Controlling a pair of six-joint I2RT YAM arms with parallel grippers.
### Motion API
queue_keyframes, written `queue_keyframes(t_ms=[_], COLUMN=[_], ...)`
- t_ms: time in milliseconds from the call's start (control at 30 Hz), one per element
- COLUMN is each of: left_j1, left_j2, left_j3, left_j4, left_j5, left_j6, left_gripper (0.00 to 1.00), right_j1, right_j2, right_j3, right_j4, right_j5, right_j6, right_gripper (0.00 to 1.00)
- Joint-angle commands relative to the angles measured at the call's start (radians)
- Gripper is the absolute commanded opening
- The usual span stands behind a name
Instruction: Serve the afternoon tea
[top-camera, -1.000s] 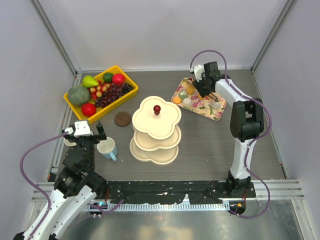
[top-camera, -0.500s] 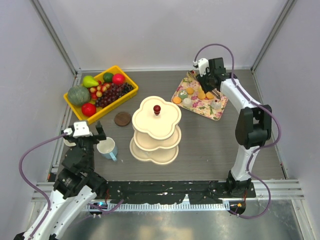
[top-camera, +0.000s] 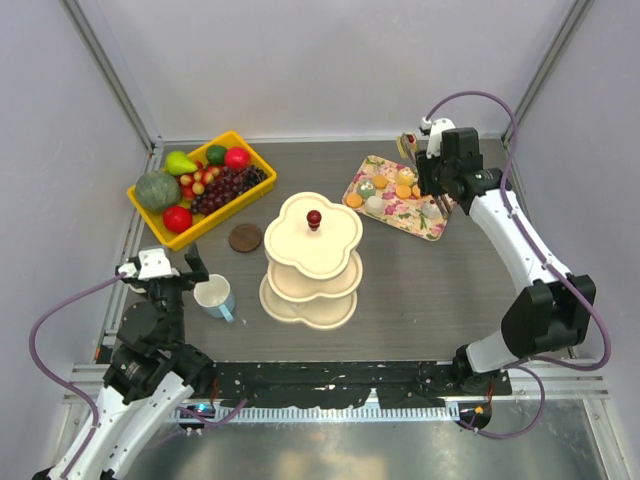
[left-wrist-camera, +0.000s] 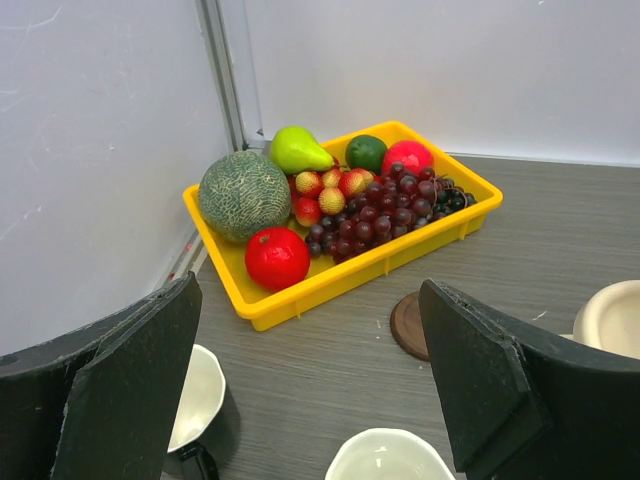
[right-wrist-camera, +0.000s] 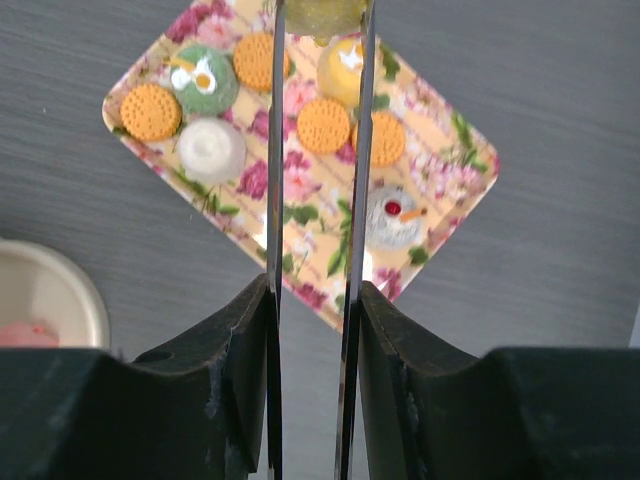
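Note:
The cream three-tier stand (top-camera: 335, 240) with its red knob (top-camera: 314, 218) stands mid-table. Above the floral tray (top-camera: 425, 222), my right gripper (top-camera: 432, 172) is shut on metal tongs (right-wrist-camera: 277, 150). The tongs' tips pinch a yellowish pastry (right-wrist-camera: 325, 15). On the tray (right-wrist-camera: 300, 215) lie orange biscuits (right-wrist-camera: 323, 124) and green (right-wrist-camera: 203, 78), white (right-wrist-camera: 212, 150) and yellow (right-wrist-camera: 340, 65) pastries. My left gripper (left-wrist-camera: 310, 330) hangs open and empty. Below it are the dark mug (left-wrist-camera: 195, 410) and the pale blue mug (left-wrist-camera: 390, 455) (top-camera: 215, 297), which sits left of the stand.
A yellow bin (top-camera: 225, 215) of fruit sits at the back left. A brown coaster (top-camera: 245, 238) lies between the bin and the stand. Grey walls close in the table on three sides.
My right arm has risen and shifted slightly right above the tray, carrying the tongs, and its jaws have narrowed. My left gripper has stayed almost still near the pale blue mug.

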Motion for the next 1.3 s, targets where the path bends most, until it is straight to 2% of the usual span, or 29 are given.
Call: queue_keyframes(t_ms=[0,267,633,733,967,1100,1267], left_j1=[0.004,0.004,0.004,0.004,0.004,0.005,0.004], left_j2=[-0.014,-0.024,-0.011,-0.004,0.015,0.019,0.021], left_j3=[0.009,0.006,0.008,0.006,0.008,0.006,0.005], left_j4=[0.05,0.05,0.05,0.052,0.053,0.053,0.055], left_j5=[-0.003,-0.013,-0.024,-0.024,-0.027,-0.032,-0.032], left_j6=[0.004,0.005,0.008,0.01,0.016,0.016,0.018], left_gripper=[0.98,0.98,0.99,0.99,0.99,0.99,0.99], right_j1=[0.013,0.062,0.278,0.338,0.462,0.585,0.665], right_j2=[-0.134,-0.335,-0.607,-0.671,-0.746,-0.763,-0.788], right_j3=[-0.076,-0.235,-0.554,-0.607,-0.7,-0.745,-0.809], right_j4=[-0.042,-0.148,-0.233,-0.24,-0.23,-0.187,-0.124], right_j5=[0.06,0.112,0.156,0.118,0.083,0.089,0.077], right_j6=[0.18,0.271,0.415,0.48,0.581,0.626,0.687], right_gripper=[0.38,0.38,0.38,0.38,0.37,0.38,0.37])
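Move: The yellow cake, already pinched in the tongs that the right hand holds, is bound for the tiered stand's bottom tier, about 24 cm back, 27 cm left and 21 cm below that hand. The middle tier hangs some 8 cm above the bottom one, and the floral tray is roughly 9 cm ahead, 3 cm left and 22 cm below the right hand. From the left hand the bottom tier lies about 29 cm right, 2 cm back and 26 cm down. The yellow cake travels in the closed tongs, away from the floral tray to beside the bottom tier: the right hand keeps its grip on the tongs and swings back some 28 cm, sinking about 12 cm, mostly in the second half. In that later part it also drifts left by about 8 cm, while the wrist tips the tongs about 20 degrees further down. ##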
